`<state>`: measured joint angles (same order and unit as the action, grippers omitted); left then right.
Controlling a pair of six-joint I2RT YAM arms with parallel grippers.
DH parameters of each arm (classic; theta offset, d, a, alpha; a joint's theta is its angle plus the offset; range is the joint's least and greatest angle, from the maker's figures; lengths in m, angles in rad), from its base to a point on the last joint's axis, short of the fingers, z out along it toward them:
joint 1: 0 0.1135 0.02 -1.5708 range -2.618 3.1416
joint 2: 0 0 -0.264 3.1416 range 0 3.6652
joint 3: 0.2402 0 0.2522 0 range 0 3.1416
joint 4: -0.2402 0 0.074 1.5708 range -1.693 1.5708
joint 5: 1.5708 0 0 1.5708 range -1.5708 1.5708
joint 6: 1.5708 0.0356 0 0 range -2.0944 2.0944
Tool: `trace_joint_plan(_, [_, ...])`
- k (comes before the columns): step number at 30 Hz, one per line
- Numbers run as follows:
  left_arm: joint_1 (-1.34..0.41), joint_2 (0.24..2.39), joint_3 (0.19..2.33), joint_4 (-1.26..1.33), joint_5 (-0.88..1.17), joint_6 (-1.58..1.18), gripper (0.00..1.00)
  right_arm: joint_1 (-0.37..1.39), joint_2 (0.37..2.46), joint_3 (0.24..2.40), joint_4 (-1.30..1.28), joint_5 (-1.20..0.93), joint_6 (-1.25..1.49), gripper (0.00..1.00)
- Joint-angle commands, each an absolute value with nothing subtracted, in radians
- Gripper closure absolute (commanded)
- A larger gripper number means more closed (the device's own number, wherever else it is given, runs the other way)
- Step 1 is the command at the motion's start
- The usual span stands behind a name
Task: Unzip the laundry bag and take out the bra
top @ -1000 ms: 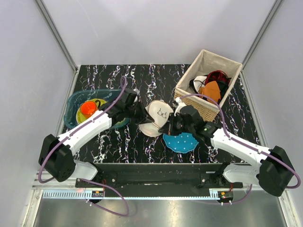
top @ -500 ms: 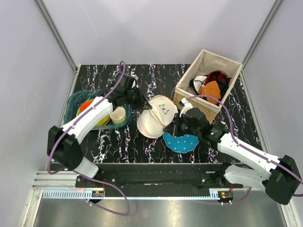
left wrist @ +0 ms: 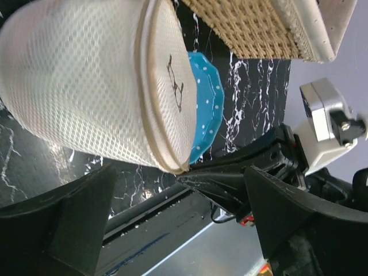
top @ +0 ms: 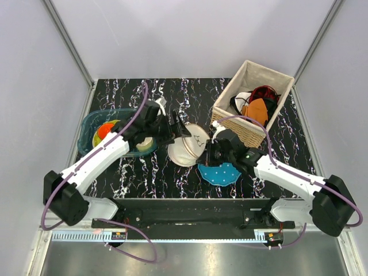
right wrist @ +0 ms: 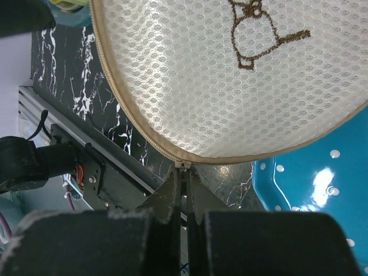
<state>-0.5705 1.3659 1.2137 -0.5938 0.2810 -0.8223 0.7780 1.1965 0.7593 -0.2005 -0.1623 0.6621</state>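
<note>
The cream mesh laundry bag (top: 188, 144) is propped up on edge between my two grippers, its embroidered face showing. My right gripper (top: 208, 152) is at the bag's near right rim. In the right wrist view (right wrist: 185, 172) it is shut on the zip pull (right wrist: 184, 165), below the bag (right wrist: 230, 75). The zip seam looks closed. My left gripper (top: 175, 131) is at the bag's left edge with its jaws wide apart. In the left wrist view (left wrist: 179, 172) the bag (left wrist: 86, 86) lies just beyond the fingertips. The bra is hidden.
The teal white-dotted disc (top: 221, 172) lies on the table under the bag's near right side, also in both wrist views (left wrist: 204, 98) (right wrist: 310, 184). A wicker basket (top: 247, 135) of clothes stands at the back right. A teal basin (top: 90, 123) with an orange cup (top: 106, 131) sits at the left.
My left gripper swung back away from the bag, then came forward to its left edge. The bag tipped up and shifted a little. My right gripper stayed at the near rim.
</note>
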Motion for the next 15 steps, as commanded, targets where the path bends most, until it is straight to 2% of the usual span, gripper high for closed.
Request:
trace_joint_plan(1, [-0.601, 1.336, 1.074, -0.413, 0.327, -0.94, 0.05, 0.782, 1.227, 0.799, -0.144, -0.204, 0.658, 1.0])
trace_joint_plan(5, [-0.627, 1.399, 1.06, -0.387, 0.339, -0.963, 0.07, 0.781, 1.242, 0.813, -0.14, -0.209, 0.655, 1.0])
trace_joint_plan(7, [-0.629, 1.423, 1.058, -0.353, 0.344, -0.979, 0.17, 0.782, 1.246, 0.816, -0.138, -0.21, 0.655, 1.0])
trace_joint_plan(8, [-0.629, 1.448, 1.069, -0.342, 0.357, -0.98, 0.28, 0.782, 1.246, 0.818, -0.138, -0.21, 0.652, 1.0])
trace_joint_plan(9, [-0.629, 1.457, 1.081, -0.347, 0.359, -0.976, 0.69, 0.782, 1.247, 0.819, -0.141, -0.21, 0.649, 1.0])
trace_joint_plan(10, [-0.626, 1.465, 1.1, -0.365, 0.354, -0.962, 0.94, 0.781, 1.244, 0.819, -0.146, -0.209, 0.646, 1.0])
trace_joint_plan(11, [-0.62, 1.477, 1.153, -0.395, 0.332, -0.948, 1.0, 0.781, 1.241, 0.821, -0.167, -0.204, 0.634, 1.0])
trace_joint_plan(15, [-0.536, 1.437, 1.209, -0.48, 0.295, -0.907, 1.0, 0.779, 1.18, 0.792, -0.235, -0.131, 0.604, 1.0])
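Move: The stretch of the laundry bag's beige zipper band I want lies about 7 cm below my open left hand, some 2 cm back and 3 cm to its right. From that hand, the blue plate is roughly 11 cm back, 16 cm right and 18 cm down; the white cup is 15 cm left, 1 cm back, 16 cm down. From my right hand, already pinching the band's near corner, that stretch lies about 5 cm ahead, 6 cm left and 2 cm up. I drop my open left hand about 7 cm onto the laundry bag's zipper band, easing back and to the right and tipping the fingers some 10 degrees steeper, then shut them and pinch the band; with it closed I start back up and forward by barely 1 cm. My right hand stays nearly in place, still pinching the near corner as an anchor. ##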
